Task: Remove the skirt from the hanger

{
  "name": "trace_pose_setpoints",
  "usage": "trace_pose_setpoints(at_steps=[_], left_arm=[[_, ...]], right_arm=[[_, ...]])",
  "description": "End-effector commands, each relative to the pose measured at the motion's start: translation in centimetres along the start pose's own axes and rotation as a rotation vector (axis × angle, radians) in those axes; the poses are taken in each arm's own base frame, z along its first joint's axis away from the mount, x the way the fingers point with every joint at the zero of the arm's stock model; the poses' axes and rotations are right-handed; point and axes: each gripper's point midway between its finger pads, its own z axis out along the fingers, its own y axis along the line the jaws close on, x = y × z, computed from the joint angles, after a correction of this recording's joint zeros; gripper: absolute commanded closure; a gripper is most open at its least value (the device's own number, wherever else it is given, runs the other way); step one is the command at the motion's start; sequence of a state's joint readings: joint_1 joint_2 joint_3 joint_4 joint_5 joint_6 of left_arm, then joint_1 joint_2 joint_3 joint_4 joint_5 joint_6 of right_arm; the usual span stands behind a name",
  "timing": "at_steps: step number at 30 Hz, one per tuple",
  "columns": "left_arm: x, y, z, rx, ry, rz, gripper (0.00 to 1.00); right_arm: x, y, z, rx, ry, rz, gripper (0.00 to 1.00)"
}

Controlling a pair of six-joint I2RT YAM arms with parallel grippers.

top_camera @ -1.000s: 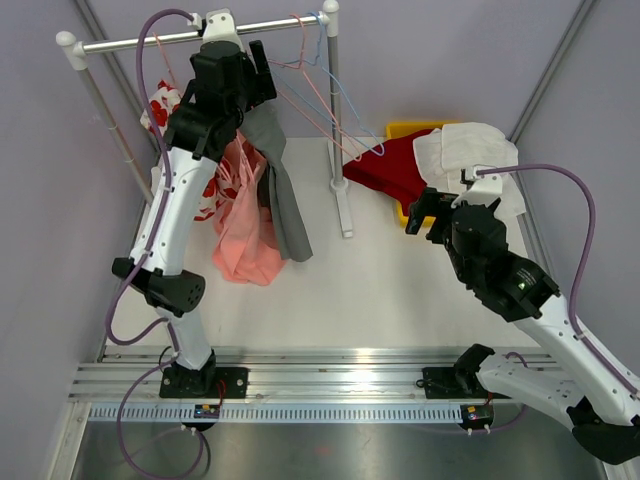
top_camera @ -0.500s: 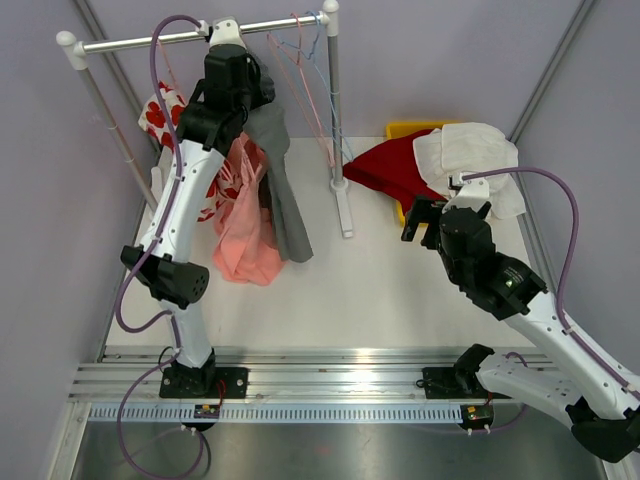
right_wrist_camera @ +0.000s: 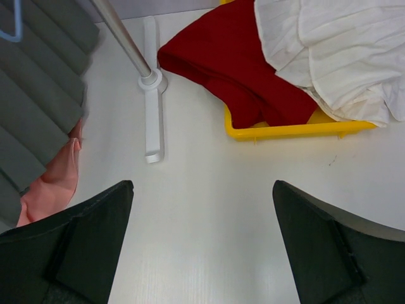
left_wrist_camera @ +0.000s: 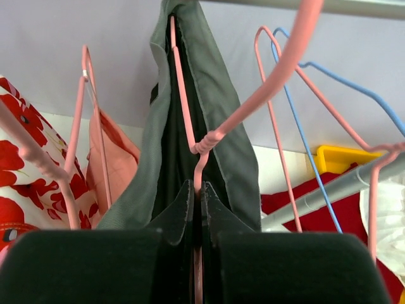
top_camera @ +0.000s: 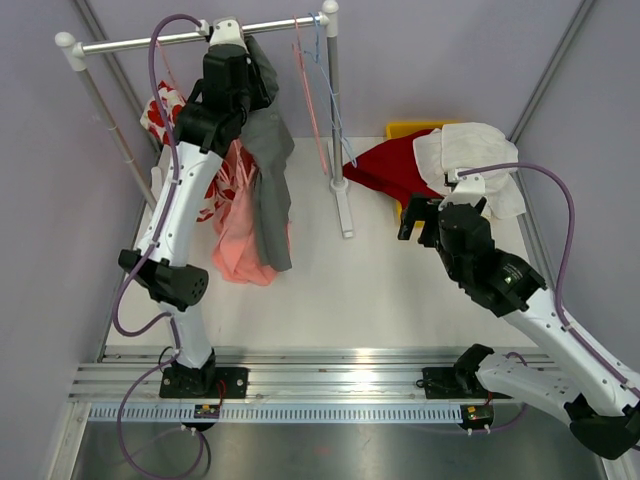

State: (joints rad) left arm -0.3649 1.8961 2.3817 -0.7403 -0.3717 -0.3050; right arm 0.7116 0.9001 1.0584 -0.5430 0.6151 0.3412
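Observation:
A grey skirt (top_camera: 268, 190) hangs from a pink wire hanger (left_wrist_camera: 182, 101) on the rack's rail (top_camera: 150, 40). In the left wrist view the skirt (left_wrist_camera: 221, 114) drapes over only the far hanger arm just ahead of my fingers. My left gripper (left_wrist_camera: 199, 190) is shut on the hanger's bare near arm, just past the twisted neck; in the top view it (top_camera: 250, 78) sits high by the rail. My right gripper (top_camera: 416, 218) hovers well above the table right of the rack post, open with nothing between its fingers (right_wrist_camera: 95, 221).
A pink garment (top_camera: 240, 245) and a red-flowered one (top_camera: 160, 110) hang left of the skirt. Empty pink and blue hangers (top_camera: 318, 80) hang by the rack post (top_camera: 335, 110). A yellow bin (right_wrist_camera: 291, 131) at back right holds red cloth (top_camera: 390, 165) and white cloth (top_camera: 470, 155).
My left gripper has closed on the hanger's near arm after moving slightly down. The skirt's hem has swung left. My right arm has crept slightly left.

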Motion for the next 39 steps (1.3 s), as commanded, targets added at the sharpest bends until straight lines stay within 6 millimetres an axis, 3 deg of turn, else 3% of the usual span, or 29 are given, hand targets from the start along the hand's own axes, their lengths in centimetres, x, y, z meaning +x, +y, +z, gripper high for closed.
trace_pose_setpoints(at_steps=[1,3,4,5,13,17,19,20,22,25,29,32,33,35,36,39], left_arm=[[-8.8,-1.2,-7.6,0.091,-0.229,-0.064,1.00],[-9.7,-1.7,-9.7,0.120,-0.249,-0.086,1.00],[-9.9,-1.8,-10.3,0.128,-0.254,-0.091,1.00],[-10.2,-2.1,-11.2,0.136,-0.261,-0.097,1.00],[-9.5,-2.9,-13.3,0.131,-0.256,-0.113,1.00],[-9.1,-3.3,-13.4,0.132,-0.246,-0.132,1.00],[-9.0,-3.6,-13.5,0.138,-0.246,-0.141,1.00],[-8.8,-3.6,-13.3,0.134,-0.242,-0.140,1.00],[-8.6,-3.7,-13.2,0.134,-0.237,-0.147,1.00],[-8.5,-3.8,-13.4,0.143,-0.231,-0.158,1.00],[-9.2,-3.8,-15.0,0.171,-0.244,-0.190,1.00],[-9.3,-3.7,-15.8,0.178,-0.247,-0.199,1.00],[-9.1,-3.7,-15.7,0.177,-0.240,-0.204,1.00],[-8.7,-3.7,-16.0,0.183,-0.229,-0.215,1.00],[-8.5,-3.7,-15.9,0.186,-0.223,-0.217,1.00],[-8.7,-3.4,-16.6,0.197,-0.236,-0.239,1.00]], right_arm=[[-5.3,2.9,-1.5,-0.145,-0.106,0.041,0.01],[-6.6,5.1,-2.3,-0.263,-0.113,0.038,0.02],[-8.3,6.1,-3.2,-0.314,-0.139,0.046,0.02],[-8.3,7.5,-3.4,-0.372,-0.116,0.038,0.02],[-11.9,16.1,-6.1,-0.527,-0.105,-0.020,0.04],[-11.6,20.9,-7.4,-0.568,-0.094,-0.045,0.02],[-11.6,23.5,-9.3,-0.615,-0.098,-0.051,0.02],[-10.4,24.6,-8.8,-0.590,-0.084,-0.071,0.02],[-9.2,27.2,-9.8,-0.621,-0.069,-0.088,0.02],[-7.9,29.3,-10.1,-0.627,-0.066,-0.098,0.02],[-6.5,30.3,-9.1,-0.594,-0.103,-0.104,0.02],[-5.4,30.6,-7.8,-0.552,-0.118,-0.119,0.12],[-5.0,31.0,-7.6,-0.550,-0.121,-0.117,0.22],[-4.4,31.1,-7.2,-0.542,-0.124,-0.125,0.33],[-4.5,31.3,-7.2,-0.546,-0.134,-0.112,0.55],[-3.4,31.4,-7.2,-0.552,-0.137,-0.136,0.79]])
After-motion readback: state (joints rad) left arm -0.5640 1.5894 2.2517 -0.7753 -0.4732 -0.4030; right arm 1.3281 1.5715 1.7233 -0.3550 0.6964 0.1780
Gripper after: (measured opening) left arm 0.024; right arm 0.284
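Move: The left hand already grips the pink hanger's neck; the grey skirt hangs from it, its middle about 18 cm below, 4 cm ahead and 3 cm right. The rail passes some 8 cm above and 3 cm ahead. From the open right hand the skirt's middle lies about 31 cm left, 6 cm ahead, 3 cm lower; empty hangers dangle some 10 cm right of it and 5 cm higher, the salmon garment 6 cm left and 7 cm lower. Back and up, about 10 cm each way, the left hand draws the gripped hanger and skirt away from the rail, then sinks slightly and eases a little farther back. Meanwhile the right hand sweeps some 30 cm left to the skirt, arching up and then down, drawing back somewhat and swinging about 35 degrees counter-clockwise, and closes its fingers on the grey cloth. ##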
